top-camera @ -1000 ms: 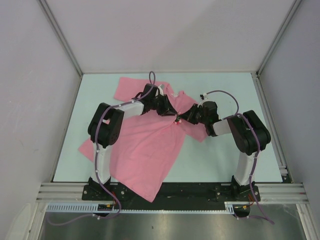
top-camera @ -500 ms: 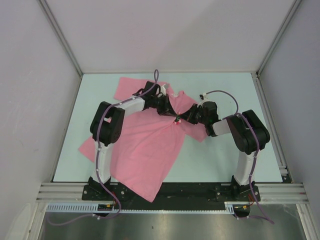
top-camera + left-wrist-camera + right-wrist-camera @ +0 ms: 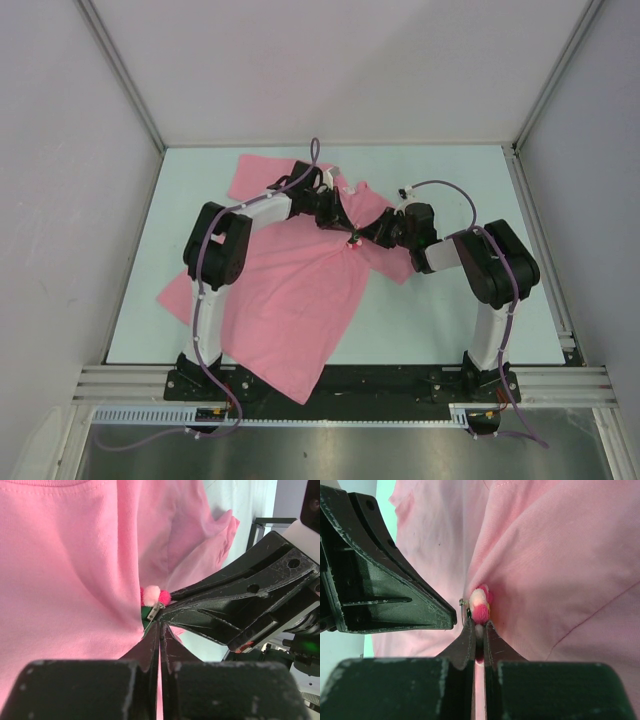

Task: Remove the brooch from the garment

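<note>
The pink garment (image 3: 300, 290) lies spread on the table, its cloth puckered up towards the brooch (image 3: 354, 240). Both grippers meet there. My right gripper (image 3: 479, 625) is shut on the brooch (image 3: 480, 607), whose red and pale tufts stick out between its tips. My left gripper (image 3: 159, 626) is shut too, its tips pressed together right under the brooch (image 3: 152, 596), at its metal pin and green back. Whether they pinch the pin or the cloth I cannot tell. In the top view the left gripper (image 3: 344, 230) comes from the left and the right gripper (image 3: 364, 237) from the right.
The pale table (image 3: 450, 310) shows to the right of and behind the shirt. Grey walls close off the back and both sides. Each wrist view shows the other arm's black fingers (image 3: 235, 605) (image 3: 395, 600) close by.
The left gripper's jaws have closed at the brooch, and the left arm has shifted slightly. The right gripper has kept its hold and place.
</note>
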You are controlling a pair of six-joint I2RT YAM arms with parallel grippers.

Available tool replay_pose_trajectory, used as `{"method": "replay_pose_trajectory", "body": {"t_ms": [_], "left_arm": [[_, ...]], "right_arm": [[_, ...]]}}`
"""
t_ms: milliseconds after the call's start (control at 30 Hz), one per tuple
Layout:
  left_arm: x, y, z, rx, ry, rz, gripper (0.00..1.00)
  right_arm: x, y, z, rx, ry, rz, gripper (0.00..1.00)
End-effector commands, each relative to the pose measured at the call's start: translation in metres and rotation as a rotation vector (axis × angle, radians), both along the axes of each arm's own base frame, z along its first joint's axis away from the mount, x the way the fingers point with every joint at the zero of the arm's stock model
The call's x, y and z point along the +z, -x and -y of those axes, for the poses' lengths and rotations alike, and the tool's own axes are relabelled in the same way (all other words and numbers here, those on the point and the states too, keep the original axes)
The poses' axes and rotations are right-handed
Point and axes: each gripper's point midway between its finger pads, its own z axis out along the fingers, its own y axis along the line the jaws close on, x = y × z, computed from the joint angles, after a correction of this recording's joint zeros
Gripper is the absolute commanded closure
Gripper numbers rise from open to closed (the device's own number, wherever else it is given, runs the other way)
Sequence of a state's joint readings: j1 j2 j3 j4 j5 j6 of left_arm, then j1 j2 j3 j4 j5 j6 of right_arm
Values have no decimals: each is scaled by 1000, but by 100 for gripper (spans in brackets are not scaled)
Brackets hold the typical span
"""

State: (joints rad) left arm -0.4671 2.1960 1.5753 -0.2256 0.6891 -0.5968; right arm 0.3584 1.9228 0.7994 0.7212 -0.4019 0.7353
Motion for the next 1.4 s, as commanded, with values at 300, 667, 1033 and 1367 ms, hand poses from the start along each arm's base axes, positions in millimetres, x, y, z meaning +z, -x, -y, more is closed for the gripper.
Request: {"method": "replay_pose_trajectory", "body": {"t_ms": [300, 667, 1033, 1367], "left_arm": [[10, -4, 15, -28, 82, -1, 100], [16, 6, 22, -50, 177, -33, 100], [50, 19, 8, -26, 357, 2, 66], [61, 12, -16, -142, 318, 56, 43]], "right_arm": [[12, -3, -12, 58, -30, 70, 100], [11, -4, -11, 67, -82, 47, 100], [9, -5, -5, 74, -150, 13, 100], [13, -1, -9, 120, -157, 52, 100]]}}
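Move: The brooch is pinched in my right hand's fingertips, its middle about 1 cm ahead and 1 cm to the left of that hand. From my left hand, whose fingers are shut beside its pin side, the brooch lies some 2 cm right, 1 cm back and 1 cm lower. The collar label is roughly 12 cm straight ahead of my left hand, and the sleeve end about 10 cm back and 12 cm right, both some 5 cm below. With the fingers still shut, I ease my left hand right about 1.5 cm at the brooch's pin side, tipping the fingers towards level. Then I draw it back nearly 3 cm, opening the fingers to about half, and finish by lifting it up and left, some 15 degrees flatter overall. My right hand keeps its pinch on the brooch almost in place, tilting slightly. ##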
